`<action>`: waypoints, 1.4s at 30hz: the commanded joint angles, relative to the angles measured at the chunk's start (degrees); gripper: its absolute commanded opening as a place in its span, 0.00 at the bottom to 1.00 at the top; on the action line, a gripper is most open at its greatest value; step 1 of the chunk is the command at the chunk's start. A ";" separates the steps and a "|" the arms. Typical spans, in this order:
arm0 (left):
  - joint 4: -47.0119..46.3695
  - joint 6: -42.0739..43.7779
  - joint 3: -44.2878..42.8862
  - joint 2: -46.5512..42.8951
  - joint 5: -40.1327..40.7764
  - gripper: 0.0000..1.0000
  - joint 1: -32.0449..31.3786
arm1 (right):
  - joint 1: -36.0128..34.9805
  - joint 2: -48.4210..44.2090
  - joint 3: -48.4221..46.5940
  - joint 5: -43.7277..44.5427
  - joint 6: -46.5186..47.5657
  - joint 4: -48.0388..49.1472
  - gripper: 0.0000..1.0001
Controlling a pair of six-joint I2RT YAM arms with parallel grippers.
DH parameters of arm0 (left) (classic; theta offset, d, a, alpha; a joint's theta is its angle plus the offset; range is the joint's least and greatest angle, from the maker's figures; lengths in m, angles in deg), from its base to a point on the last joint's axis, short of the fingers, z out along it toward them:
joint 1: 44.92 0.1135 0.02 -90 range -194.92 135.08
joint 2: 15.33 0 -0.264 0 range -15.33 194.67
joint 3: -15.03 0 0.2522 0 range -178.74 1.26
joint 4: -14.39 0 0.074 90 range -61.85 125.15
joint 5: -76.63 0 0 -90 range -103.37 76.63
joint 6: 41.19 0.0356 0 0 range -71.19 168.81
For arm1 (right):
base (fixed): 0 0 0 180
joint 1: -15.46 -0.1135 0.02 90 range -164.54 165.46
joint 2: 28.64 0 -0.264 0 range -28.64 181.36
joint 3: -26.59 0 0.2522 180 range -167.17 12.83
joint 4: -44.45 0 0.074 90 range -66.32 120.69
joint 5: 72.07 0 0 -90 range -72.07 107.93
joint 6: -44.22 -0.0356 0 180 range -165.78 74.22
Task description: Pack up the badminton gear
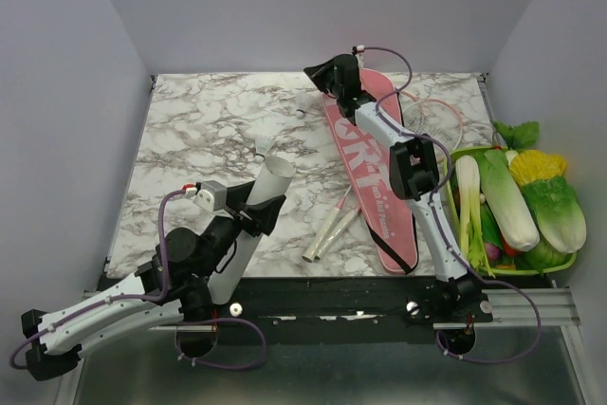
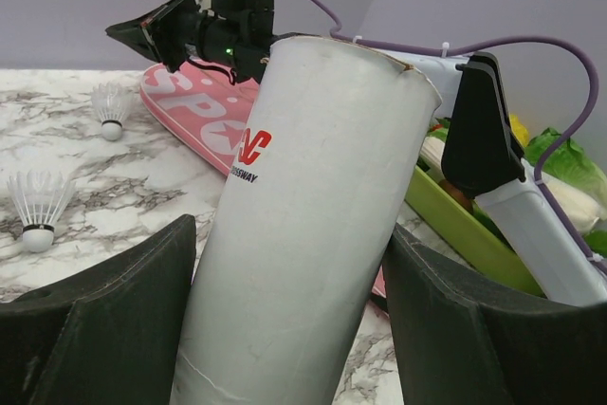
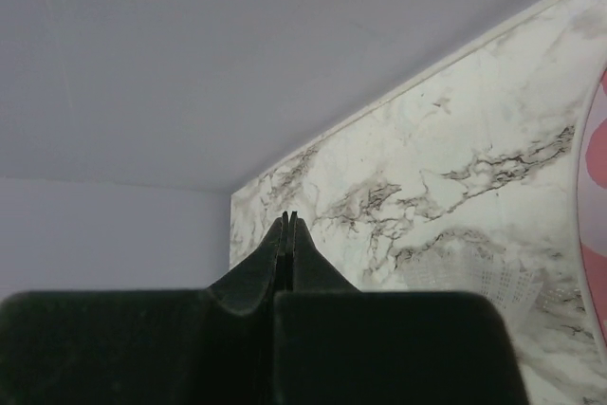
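My left gripper (image 2: 289,234) is shut on the long white tube (image 2: 313,215), its black fingers (image 2: 114,320) pressed to both sides. From above, the tube (image 1: 269,184) leans up over the table's near left in that gripper (image 1: 258,215). The pink bag (image 1: 372,170) with white lettering lies lengthwise at centre right. The pink-white rackets' handles (image 1: 332,228) stick out beside it, and a racket head (image 1: 432,119) lies to the bag's right. My right gripper (image 1: 316,72) hovers at the bag's far end, shut (image 3: 288,220), with nothing visible between its jaws.
A green tray (image 1: 453,160) of toy vegetables (image 1: 531,198) stands at the right edge, close to the right arm. Two shuttlecocks (image 2: 38,211) (image 2: 112,106) sit on the marble table (image 1: 190,139) left of the bag. Walls enclose the back and sides.
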 commanded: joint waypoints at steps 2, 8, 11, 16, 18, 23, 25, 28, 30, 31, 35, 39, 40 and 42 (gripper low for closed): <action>14.77 -12.90 3.47 2.95 5.29 0.00 -0.55 | 0.65 4.33 -2.55 4.60 -5.83 -0.87 0.01; 14.68 -13.51 3.82 2.69 5.11 0.00 -0.63 | 0.83 6.88 -4.92 3.73 -6.98 -3.59 0.01; 14.94 -13.77 4.00 2.60 4.93 0.00 -0.55 | 1.09 8.28 -6.94 2.23 -7.68 -5.52 0.01; 15.03 -14.65 4.70 1.89 4.58 0.00 -0.63 | 1.09 9.61 -7.55 -2.95 -9.52 -6.49 0.01; 15.12 -15.09 5.23 1.11 4.41 0.00 -0.63 | 1.09 9.70 -7.39 -5.84 -9.70 -7.11 0.01; 15.20 -16.15 6.55 -1.09 4.14 0.00 -0.63 | 1.18 9.35 -5.98 -12.26 -9.44 -9.21 0.01; 15.55 -16.32 6.72 -1.88 4.05 0.00 -0.63 | 1.09 9.17 -5.10 -15.86 -9.18 -9.40 0.01; 16.78 -16.50 6.99 -3.73 4.14 0.00 -0.63 | 0.91 8.99 -3.87 -21.31 -8.04 -9.49 0.01; 18.01 -16.76 7.25 -5.31 4.23 0.00 -0.63 | 0.83 8.21 -2.64 -24.99 -7.42 -9.57 0.01; 18.28 -16.76 7.25 -6.01 4.23 0.00 -0.63 | 0.65 7.77 -1.68 -26.15 -6.29 -9.57 0.01; 20.47 -17.47 7.95 -9.09 3.97 0.00 -0.63 | 0.04 4.52 4.63 -31.07 -2.33 -10.54 0.01; 22.14 -18.34 8.39 -12.78 3.70 0.00 -0.55 | -0.67 0.22 10.61 -36.86 1.10 -10.02 0.01; 22.41 -18.43 8.48 -13.39 3.53 0.00 -0.63 | -0.76 -0.40 11.85 -37.84 2.67 -9.75 0.01; 23.72 -18.70 8.74 -15.41 3.18 0.00 -0.63 | -1.46 -1.98 15.71 -40.73 4.18 -8.70 0.01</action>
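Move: The far shuttlecock lies below the right hand's shut fingertips, about 12 cm down, 3 cm back and 2 cm to the left. From this hand the near shuttlecock is some 19 cm back and 15 cm to the left, while the middle of the pink racket bag is roughly 23 cm back and 18 cm to the right. From the left hand, the far shuttlecock is about 46 cm ahead, 7 cm to the right and 25 cm lower. With its fingers kept shut, the right hand first sinks about 7 cm almost straight down at the far side of the far shuttlecock, then sweeps some 12 cm back and 5 cm left while sinking further, turning about 30 degrees counter-clockwise and tipping down, so that the fingertips push against the open skirt end towards the near shuttlecock. The left hand keeps its hold on the white tube and late on draws it a few centimetres left, back and up, with a slight roll. ##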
